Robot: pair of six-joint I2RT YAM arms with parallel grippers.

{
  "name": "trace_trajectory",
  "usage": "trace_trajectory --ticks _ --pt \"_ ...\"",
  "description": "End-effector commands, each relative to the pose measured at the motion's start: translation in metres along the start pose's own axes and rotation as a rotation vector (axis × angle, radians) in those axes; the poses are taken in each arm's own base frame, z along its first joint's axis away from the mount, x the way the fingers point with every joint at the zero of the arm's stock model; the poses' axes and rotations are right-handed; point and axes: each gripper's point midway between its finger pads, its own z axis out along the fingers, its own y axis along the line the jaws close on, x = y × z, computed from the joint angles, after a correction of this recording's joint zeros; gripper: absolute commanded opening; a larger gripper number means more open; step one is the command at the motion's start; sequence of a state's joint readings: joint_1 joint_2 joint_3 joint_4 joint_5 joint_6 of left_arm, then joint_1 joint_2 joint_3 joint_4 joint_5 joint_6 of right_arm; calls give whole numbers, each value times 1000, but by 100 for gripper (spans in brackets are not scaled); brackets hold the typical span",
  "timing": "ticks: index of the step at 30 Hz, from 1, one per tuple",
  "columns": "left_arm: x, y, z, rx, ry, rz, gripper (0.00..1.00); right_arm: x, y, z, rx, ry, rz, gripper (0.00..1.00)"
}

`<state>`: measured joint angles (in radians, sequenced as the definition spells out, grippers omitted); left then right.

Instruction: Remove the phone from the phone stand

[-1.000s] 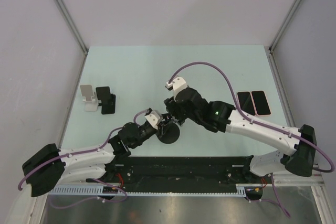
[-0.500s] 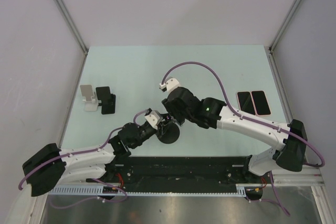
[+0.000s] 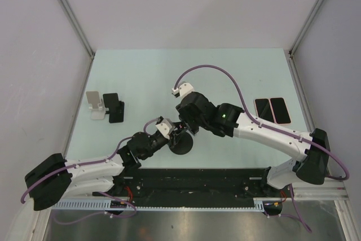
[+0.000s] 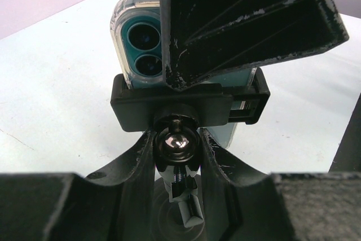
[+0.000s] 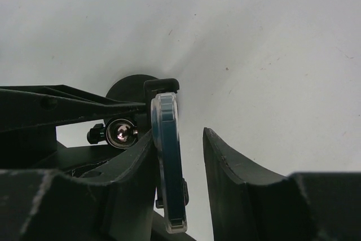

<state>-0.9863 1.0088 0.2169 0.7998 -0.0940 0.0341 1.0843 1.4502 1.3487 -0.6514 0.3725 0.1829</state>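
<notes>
A teal phone (image 4: pixel 138 43) in a clear case stands upright in the black phone stand (image 4: pixel 141 111), whose round base (image 3: pixel 181 145) sits at the table's near middle. My left gripper (image 4: pixel 176 139) is shut on the stand's ball joint below the clamp. From above, my right gripper (image 5: pixel 179 139) straddles the phone's thin edge (image 5: pixel 169 162). Its left finger (image 5: pixel 135 173) lies against the phone's back. Its right finger (image 5: pixel 237 179) stands a small gap off the screen side. In the top view the two grippers (image 3: pixel 179 132) meet over the stand and hide the phone.
Two phones (image 3: pixel 262 108) (image 3: pixel 280 110) lie flat at the table's right. At the left stand a white stand (image 3: pixel 96 105) and a black stand (image 3: pixel 114 107). The arms' base rail runs along the near edge.
My right wrist has shifted left over the stand, and its jaws have narrowed around the phone. The left arm and stand have not moved.
</notes>
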Motion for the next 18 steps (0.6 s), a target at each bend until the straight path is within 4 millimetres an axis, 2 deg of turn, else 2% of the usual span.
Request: trace_trajectory --ticks 1,2,5,6,8,9,14,18 --pt "3 1 0 -7 7 25 1 -3 -1 1 10 18 -17 40" --pt "3 2 0 -10 5 19 0 0 1 4 4 27 -22 39" --pt "6 5 0 -33 15 1 0 3 7 5 -21 42 -30 26" --pt "6 6 0 -42 15 -3 0 5 9 4 -34 51 -35 15" --pt "7 11 0 -74 20 -10 0 7 11 2 -42 62 -28 3" --pt "9 15 0 -95 27 -15 0 13 12 1 -47 89 -38 0" --pt "12 43 -6 -276 52 -73 0 28 11 -11 -37 187 -56 0" --pt "23 58 -13 -381 111 -93 0 53 13 -23 -53 310 -87 0"
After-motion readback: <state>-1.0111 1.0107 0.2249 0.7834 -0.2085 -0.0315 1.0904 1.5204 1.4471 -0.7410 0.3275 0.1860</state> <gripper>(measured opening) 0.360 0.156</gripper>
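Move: The upright phone's top edge is already between the right hand's open fingers, closer to the left one. The phone's middle lies some 2 cm ahead, 3 cm left and 4 cm below that hand. The phone stand's neck is about 1 cm back, 7 cm left and 7 cm below it, with the round base roughly 10 cm straight under the neck. The left hand already grips this neck, the phone's middle being about 3 cm ahead, 4 cm right and 3 cm above it. The right hand shifts about 1 cm to its left and slightly back, keeping its height, to centre on the upper end of the phone, while its partly open fingers shut and pinch the phone between its front and back. The left hand keeps its closed grip on the stand's neck below the clamp, then late on eases not quite 1 cm forward and left, turning about 5 degrees counter-clockwise. ##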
